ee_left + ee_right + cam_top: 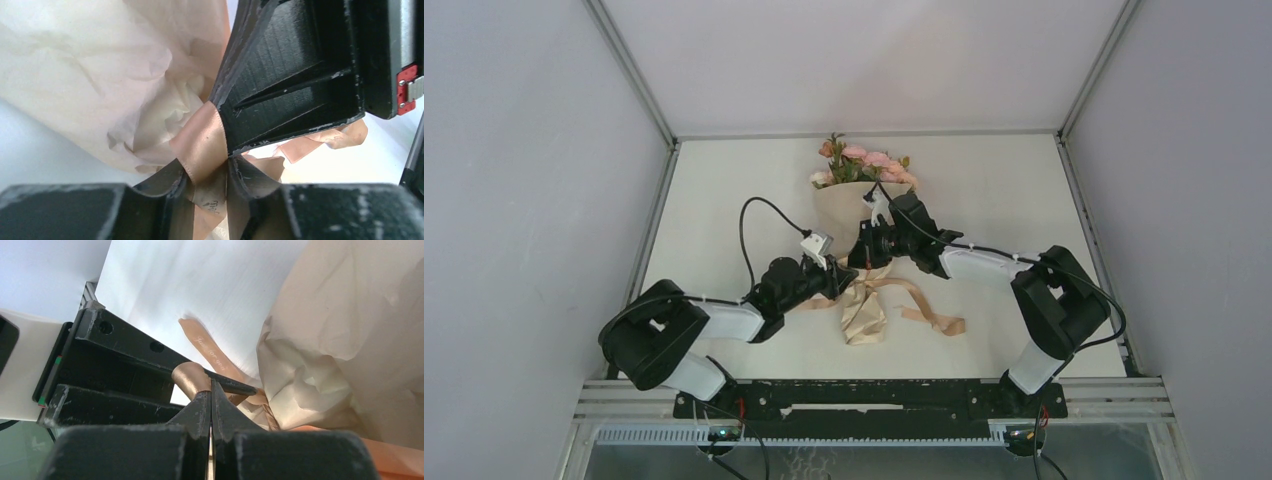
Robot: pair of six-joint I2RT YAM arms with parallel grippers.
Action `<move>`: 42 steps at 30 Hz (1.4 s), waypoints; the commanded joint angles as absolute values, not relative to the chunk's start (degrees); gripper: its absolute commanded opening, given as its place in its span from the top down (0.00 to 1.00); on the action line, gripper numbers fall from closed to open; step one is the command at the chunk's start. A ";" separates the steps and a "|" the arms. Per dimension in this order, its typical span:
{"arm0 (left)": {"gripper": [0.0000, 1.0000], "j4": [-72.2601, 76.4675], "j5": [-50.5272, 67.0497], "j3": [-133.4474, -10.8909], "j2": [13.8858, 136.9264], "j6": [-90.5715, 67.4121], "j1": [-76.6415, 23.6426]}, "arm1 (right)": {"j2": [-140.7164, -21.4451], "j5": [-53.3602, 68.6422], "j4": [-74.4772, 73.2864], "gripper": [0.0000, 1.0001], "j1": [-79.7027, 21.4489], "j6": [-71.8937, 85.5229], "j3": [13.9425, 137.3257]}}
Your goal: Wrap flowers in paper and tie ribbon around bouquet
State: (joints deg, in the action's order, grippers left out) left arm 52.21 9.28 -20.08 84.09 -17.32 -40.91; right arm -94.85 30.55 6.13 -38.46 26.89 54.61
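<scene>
The flowers lie at the back of the table, pink blooms sticking out of the paper, which is rolled into a cone with a crumpled tail. The ribbon trails right of the cone's narrow waist. Both grippers meet at that waist. My left gripper is closed on a bunched band of ribbon that fills the gap between its fingers. My right gripper is shut, with a ribbon loop coming out of its tips. Crinkled paper fills the background.
Grey enclosure walls and a metal frame ring the white table. Black cables arch over the left arm. In the left wrist view the right gripper's black body sits very close above my fingers.
</scene>
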 commanded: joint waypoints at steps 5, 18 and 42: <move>0.78 59.08 4.93 -18.90 84.29 -22.96 -42.17 | -94.87 30.85 7.87 1.00 -38.60 27.86 56.32; 1.00 59.14 2.89 -18.63 84.47 -23.29 -43.06 | -92.91 30.23 4.53 0.63 -38.39 26.81 56.40; 1.00 57.74 3.39 -19.10 83.41 -20.24 -44.73 | -73.65 2.91 -43.88 0.44 -28.26 30.77 44.39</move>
State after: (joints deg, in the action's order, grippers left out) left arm 55.18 3.38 -19.20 85.08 -21.96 -44.14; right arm -75.44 6.74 -45.23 -31.73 28.75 42.92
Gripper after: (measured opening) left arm 0.008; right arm 0.575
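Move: The ribbon loop that the left hand is closing on stands between its fingers, about 1 cm to the right; the right hand still pinches this ribbon. For the right hand, the ribbon's right tail lies about 19 cm to its right, 12 cm back and 10 cm below. From that hand, the tied waist of the paper is some 3 cm back, straight in line sideways and 7 cm down, and the wrapped stem end roughly 12 cm back, level sideways and 9 cm below. The ribbon loop is taken over by the left fingers, which shut on it and then hold nearly still, while the right fingers open and let go of it. The right hand then swings off to the right with a slight rise, next back and down, some 20 cm right and 11 cm back in all, towards the ribbon's right tail, fingers staying open and turning about 50 degrees to point down. ##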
